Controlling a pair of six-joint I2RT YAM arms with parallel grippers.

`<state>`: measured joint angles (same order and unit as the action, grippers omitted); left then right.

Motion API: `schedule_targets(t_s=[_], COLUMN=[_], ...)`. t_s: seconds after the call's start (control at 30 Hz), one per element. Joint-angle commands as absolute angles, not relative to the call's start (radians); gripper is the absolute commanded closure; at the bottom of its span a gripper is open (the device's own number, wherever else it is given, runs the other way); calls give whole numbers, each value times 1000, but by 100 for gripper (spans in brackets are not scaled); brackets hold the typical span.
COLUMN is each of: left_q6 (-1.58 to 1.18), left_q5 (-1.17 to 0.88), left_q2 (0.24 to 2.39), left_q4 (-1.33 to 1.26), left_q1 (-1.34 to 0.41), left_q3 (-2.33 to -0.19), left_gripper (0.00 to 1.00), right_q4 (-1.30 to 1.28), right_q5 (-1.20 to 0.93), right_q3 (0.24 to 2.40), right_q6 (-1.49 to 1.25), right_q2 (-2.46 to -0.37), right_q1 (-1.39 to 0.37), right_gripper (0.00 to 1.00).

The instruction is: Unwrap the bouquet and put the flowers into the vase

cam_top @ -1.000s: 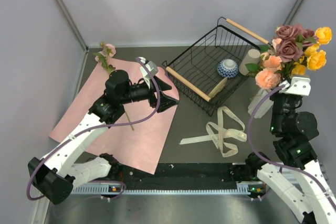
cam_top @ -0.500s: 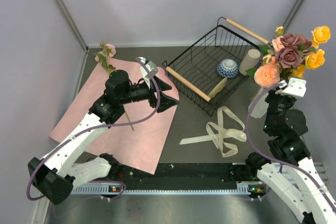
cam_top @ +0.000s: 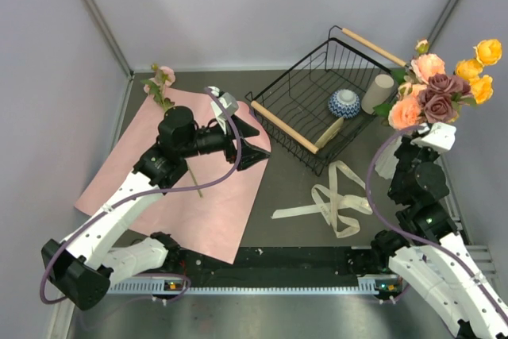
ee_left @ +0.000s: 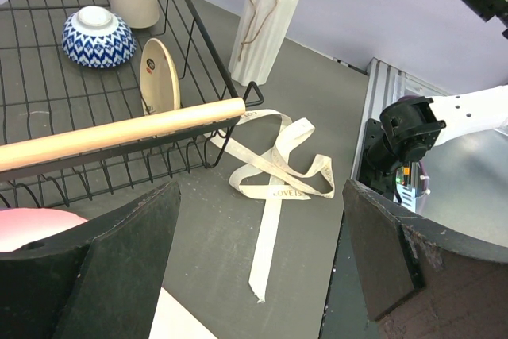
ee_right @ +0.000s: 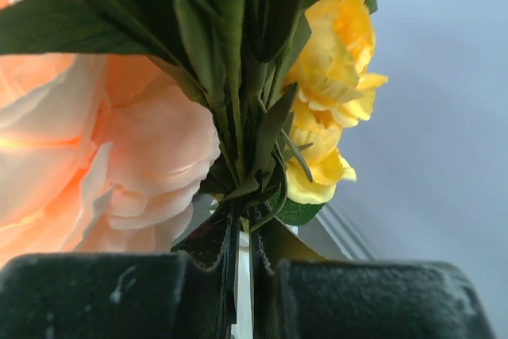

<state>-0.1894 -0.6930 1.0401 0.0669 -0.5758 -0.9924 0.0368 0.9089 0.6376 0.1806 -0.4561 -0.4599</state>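
My right gripper (cam_top: 433,129) is shut on the stems of the flowers (cam_top: 438,85), a bunch of peach, mauve and yellow blooms held high at the right. In the right wrist view the gripper (ee_right: 246,236) pinches the green stems below a peach rose (ee_right: 95,148). The white ribbed vase (cam_top: 382,164) stands below the bunch, mostly hidden by the right arm; it shows whole as the vase (ee_left: 270,17) in the left wrist view. One pink flower (cam_top: 163,78) lies on the flat pink wrapping paper (cam_top: 182,204). My left gripper (cam_top: 248,145) hangs open over the paper's right edge, holding nothing.
A black wire basket (cam_top: 295,89) with wooden handles holds a blue-and-white bowl (cam_top: 344,103), a cream cup (cam_top: 379,93) and a wooden disc (ee_left: 159,77). The cream ribbon (cam_top: 333,200) lies loose on the table between the arms. Grey walls close in both sides.
My right arm has shifted left with the flowers, and the bunch has turned and leaned. The left arm has not moved.
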Motion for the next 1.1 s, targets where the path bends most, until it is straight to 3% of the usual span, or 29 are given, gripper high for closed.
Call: schedule_targets(t_s=[0.0, 0.63, 0.73, 0.77, 0.83, 0.87, 0.93, 0.97, 1.07], left_q6=[-192, -186, -183, -183, -183, -183, -184, -184, -186], left_q5=[-712, -707, -700, -699, -700, -701, -699, -701, -707], left_q2=[1008, 1009, 1011, 1012, 1017, 1019, 1022, 1025, 1026], left_q4=[18, 25, 28, 28, 28, 29, 29, 28, 28], left_q1=[-578, -578, -578, -578, -578, -578, -578, -578, -578], left_q3=[-989, -989, -989, -989, -989, -989, -989, -991, -992], left_gripper=[11, 11, 11, 11, 11, 11, 11, 11, 11], right_q4=[28, 11, -30, -40, -79, -147, -228, -304, -417], right_q5=[985, 1008, 999, 1000, 1002, 996, 979, 963, 912], right_q3=[614, 611, 638, 656, 682, 718, 755, 790, 856], right_q6=[124, 78, 77, 80, 80, 68, 16, 6, -86], right_q2=[-506, -546, -548, -548, -548, -548, -540, -534, -505], right_q1=[-451, -449, -451, -448, -451, -449, -449, -449, -449], right_gripper=[100, 99, 82, 65, 51, 38, 28, 18, 9])
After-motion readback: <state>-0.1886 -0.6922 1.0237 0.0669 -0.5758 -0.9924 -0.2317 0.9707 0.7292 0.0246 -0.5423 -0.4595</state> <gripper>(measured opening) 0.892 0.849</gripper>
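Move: The white vase stands about 7 cm ahead of the right hand, neither left nor right, its middle some 20 cm lower; this hand grips the mauve roses' stems over its near rim. The beige cup in the rack is roughly 22 cm ahead and 6 cm left of the hand, the blue bowl as far ahead and 12 cm left, the ribbon 14 cm left and 4 cm back. From the left hand the vase lies about 10 cm ahead and 33 cm right. The mauve roses, still pinched by their stems, are lowered another 1.5 cm towards the vase and eased slightly forward by the right hand, which then all but stops. The fingers then open wide and let go of the stems as the hand sinks some 2 cm more and tips down about 10 degrees, then starts rising and drawing back by about a centimetre. ##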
